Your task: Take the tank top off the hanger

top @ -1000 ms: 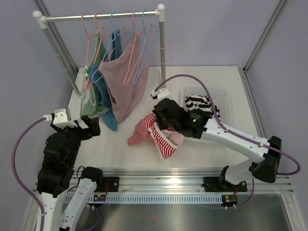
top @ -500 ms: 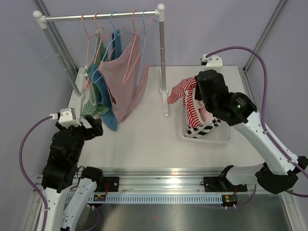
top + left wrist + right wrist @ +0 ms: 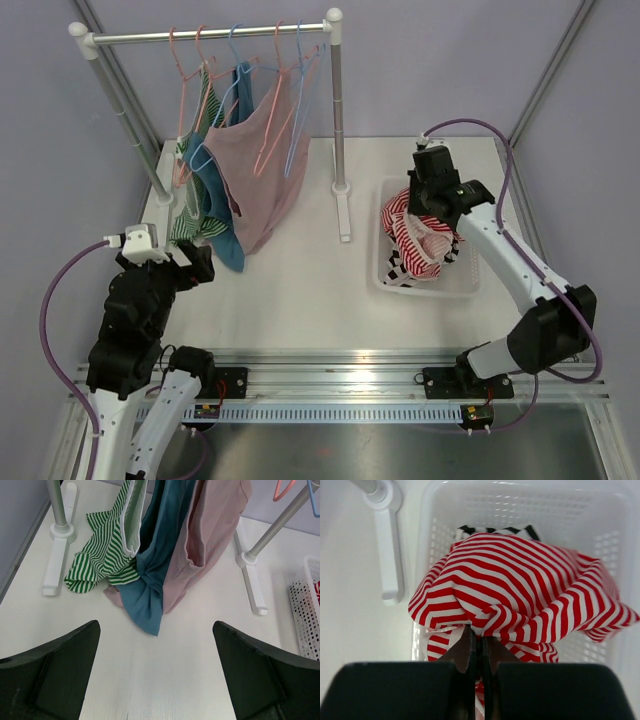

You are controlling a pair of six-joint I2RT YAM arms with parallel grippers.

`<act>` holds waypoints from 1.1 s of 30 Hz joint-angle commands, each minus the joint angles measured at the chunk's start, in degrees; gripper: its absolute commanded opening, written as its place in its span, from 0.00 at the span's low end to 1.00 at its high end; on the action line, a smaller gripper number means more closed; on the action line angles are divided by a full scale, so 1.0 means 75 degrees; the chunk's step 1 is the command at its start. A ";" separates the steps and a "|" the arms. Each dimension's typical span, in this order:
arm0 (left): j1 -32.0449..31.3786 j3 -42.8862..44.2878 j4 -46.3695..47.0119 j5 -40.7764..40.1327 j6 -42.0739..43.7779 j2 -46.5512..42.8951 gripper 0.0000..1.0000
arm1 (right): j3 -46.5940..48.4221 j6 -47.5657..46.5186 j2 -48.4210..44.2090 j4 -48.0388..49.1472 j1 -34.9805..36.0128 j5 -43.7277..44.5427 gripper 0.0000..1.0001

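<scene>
The red-and-white striped tank top (image 3: 415, 232) is off its hanger and bunched in the white basket (image 3: 430, 290) at the right. My right gripper (image 3: 424, 208) is above it, shut on a fold of the striped cloth (image 3: 520, 595); the right wrist view shows the jaws pressed together at the fabric (image 3: 481, 632). At the left my left gripper (image 3: 195, 262) is open and empty above bare table (image 3: 155, 625), short of the hanging clothes. Pink and blue hangers (image 3: 285, 100) hang on the rail (image 3: 210, 35).
A pink top (image 3: 255, 170), a blue one (image 3: 215, 195) and a green-striped one (image 3: 190, 225) hang from the rack, their hems on the table. A black-and-white striped garment (image 3: 495, 530) lies in the basket (image 3: 520, 490). The rack's right post and foot (image 3: 342, 200) stand left of the basket.
The right arm has carried the red-striped top from the table's middle to the right and lowered it into the basket. The left arm has hardly moved.
</scene>
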 commanded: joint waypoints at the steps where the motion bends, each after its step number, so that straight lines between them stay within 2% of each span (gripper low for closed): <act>1: -0.0013 0.0065 0.0460 0.0005 -0.0054 0.0145 0.99 | -0.0300 -0.0016 0.0465 0.1412 -0.0323 -0.1808 0.00; 4: -0.0013 0.0123 0.0413 0.0028 -0.0066 0.0168 0.99 | -0.0745 0.0663 0.1062 0.1835 -0.1026 -0.2655 0.00; 7: -0.0013 0.0310 0.0284 0.0156 -0.0112 0.0226 0.99 | -0.1062 0.0934 0.1648 0.2000 -0.1532 -0.2518 0.00; 11: -0.0013 0.0872 0.0073 0.0414 -0.0323 0.0390 0.99 | -0.0770 0.0935 0.2865 0.1533 -0.1825 -0.2739 0.00; 13: -0.0013 0.1434 -0.0161 0.0485 -0.0405 0.0519 0.99 | -0.0512 0.0923 0.3698 0.1286 -0.1907 -0.2798 0.00; 15: -0.0013 0.2111 -0.0441 0.0485 -0.0476 0.0812 0.99 | -0.0546 0.0864 0.4085 0.1167 -0.1907 -0.2822 0.00; 17: -0.0013 0.2640 -0.0699 0.0462 -0.0348 0.1325 0.99 | -0.0640 0.0864 0.4134 0.1226 -0.1907 -0.2682 0.05; 21: -0.0013 0.3719 -0.1286 0.0520 -0.0101 0.2217 0.99 | -0.0629 0.0818 0.3574 0.1121 -0.1907 -0.2588 0.26; 22: -0.0013 0.4034 -0.1321 0.0601 -0.0066 0.2335 0.99 | -0.0571 0.0806 0.3409 0.1063 -0.1907 -0.2448 0.34; 23: -0.0013 0.4165 -0.1333 0.0672 0.0004 0.2441 0.99 | -0.0500 0.0782 0.3245 0.0888 -0.1907 -0.2447 0.48; 25: -0.0013 0.4632 -0.1333 0.0905 0.0133 0.2815 0.99 | -0.0173 0.0666 0.2823 0.0537 -0.1907 -0.2085 0.60; 28: -0.0013 0.5137 -0.1264 0.1397 0.0309 0.3401 0.99 | 0.0378 0.0502 0.2377 0.0173 -0.1896 -0.1768 0.71; 29: -0.0013 0.5499 -0.1252 0.1515 0.0414 0.3553 0.99 | 0.0507 0.0466 0.2272 -0.0037 -0.1907 -0.1697 0.90; 30: -0.0013 0.5676 -0.1240 0.1574 0.0473 0.3717 0.99 | 0.0729 0.0419 0.2062 -0.0132 -0.1907 -0.1650 0.99; 33: -0.0013 0.6415 -0.1181 0.1809 0.0614 0.4397 0.99 | 0.1000 0.0197 0.1489 -0.0461 -0.1907 -0.1591 1.00</act>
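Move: The basket's middle lies about 20 cm below my right hand, some 3 cm ahead and 3 cm right; the black-and-white top inside is at about the same place, and the rack's near foot is some 14 cm left, 7 cm ahead. From my left hand the pink top hangs roughly 16 cm ahead, 9 cm right, its middle 4 cm lower; the blue top is 7 cm left of it. I lower the red-striped tank top, still pinched in my right hand, about 19 cm into the basket, going slightly forward and tipping the fingers down some 25 degrees, then open wide to let go and rise about 10 cm clear. Meanwhile my empty, open left hand climbs some 15 cm in front of the hanging tops, late on edging forward and right. ##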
